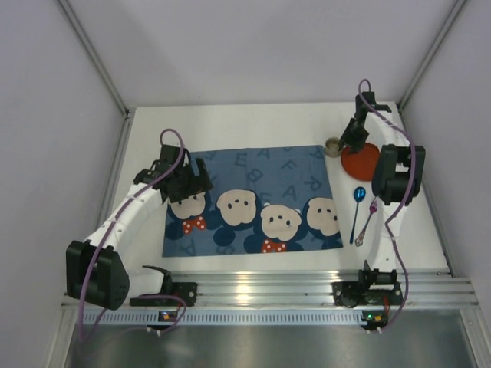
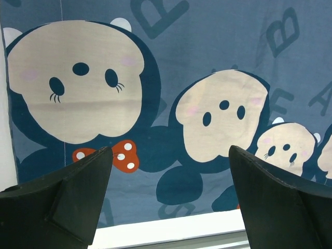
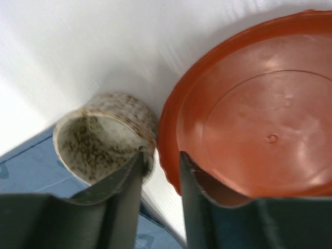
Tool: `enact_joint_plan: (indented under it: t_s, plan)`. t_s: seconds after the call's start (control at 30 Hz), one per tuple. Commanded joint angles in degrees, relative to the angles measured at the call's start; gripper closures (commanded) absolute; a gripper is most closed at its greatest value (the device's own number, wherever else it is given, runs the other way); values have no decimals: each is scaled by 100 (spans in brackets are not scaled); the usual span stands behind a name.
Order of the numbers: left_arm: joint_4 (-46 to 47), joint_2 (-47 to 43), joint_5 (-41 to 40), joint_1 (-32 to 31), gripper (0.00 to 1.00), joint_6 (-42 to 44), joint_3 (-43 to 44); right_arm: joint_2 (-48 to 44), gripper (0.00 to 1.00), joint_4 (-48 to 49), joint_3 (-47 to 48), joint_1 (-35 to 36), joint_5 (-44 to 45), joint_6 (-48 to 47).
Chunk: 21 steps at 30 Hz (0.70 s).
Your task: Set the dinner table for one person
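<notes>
The white dinner table [image 1: 230,126] carries a blue cartoon-mouse placemat [image 1: 253,199] in its middle. At the back right an orange plate [image 1: 360,161] lies beside a small speckled cup [image 1: 333,146]. My right gripper [image 1: 349,146] is down between them. In the right wrist view its jaws [image 3: 161,155] stand narrow. One finger rests over the plate [image 3: 259,129] just inside its rim, and the other touches the rim of the cup [image 3: 98,135]. A strip of bare table shows between them. My left gripper [image 1: 192,180] hovers wide open over the placemat [image 2: 218,31], holding nothing.
A blue spoon [image 1: 358,201] and a purple fork [image 1: 368,218] lie on the table right of the placemat, by the right arm. Grey walls enclose the table on three sides. The table's near edge [image 2: 171,228] shows below the left gripper [image 2: 170,150].
</notes>
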Motion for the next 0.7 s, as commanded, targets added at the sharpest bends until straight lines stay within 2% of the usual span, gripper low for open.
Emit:
enact_joint_plan:
  t_s: [0.0, 0.03, 0.07, 0.13, 0.17, 0.3, 0.67]
  plan:
    - [-25, 103, 68, 17, 1, 186, 289, 126, 69, -19, 293, 90, 131, 139]
    - [-25, 129, 77, 17, 2, 212, 316, 153, 73, -19, 293, 90, 131, 156]
    - [-25, 147, 94, 17, 1, 230, 325, 162, 82, -19, 293, 90, 148, 165]
    - [-16, 208, 121, 17, 2, 248, 351, 162, 92, -19, 293, 90, 183, 174]
    - [-24, 226, 138, 17, 1, 248, 360, 153, 100, -19, 302, 90, 192, 165]
    - [28, 314, 191, 17, 1, 248, 360, -31, 100, -19, 302, 73, 333, 148]
    - [160, 411, 209, 17, 1, 160, 351, -585, 99, -115, 451, -94, -19, 60]
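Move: The cup I am about to grip has its middle about 3 cm to the left of my right hand, 2 cm ahead and 3 cm below. The orange plate lies on the other side, some 8 cm right, 5 cm back and 6 cm down. The blue spoon is roughly 26 cm back and 1 cm left, 7 cm below. From my left hand the cup is about 50 cm right, 22 cm ahead and 11 cm down. I shut my partly open right fingers on the cup's wall, on the side next to the plate, one finger inside the rim and one outside, while sinking about 1 cm. Keeping that pinch, I ease about 1 cm to the right towards the plate, then come back up about 1 cm. ##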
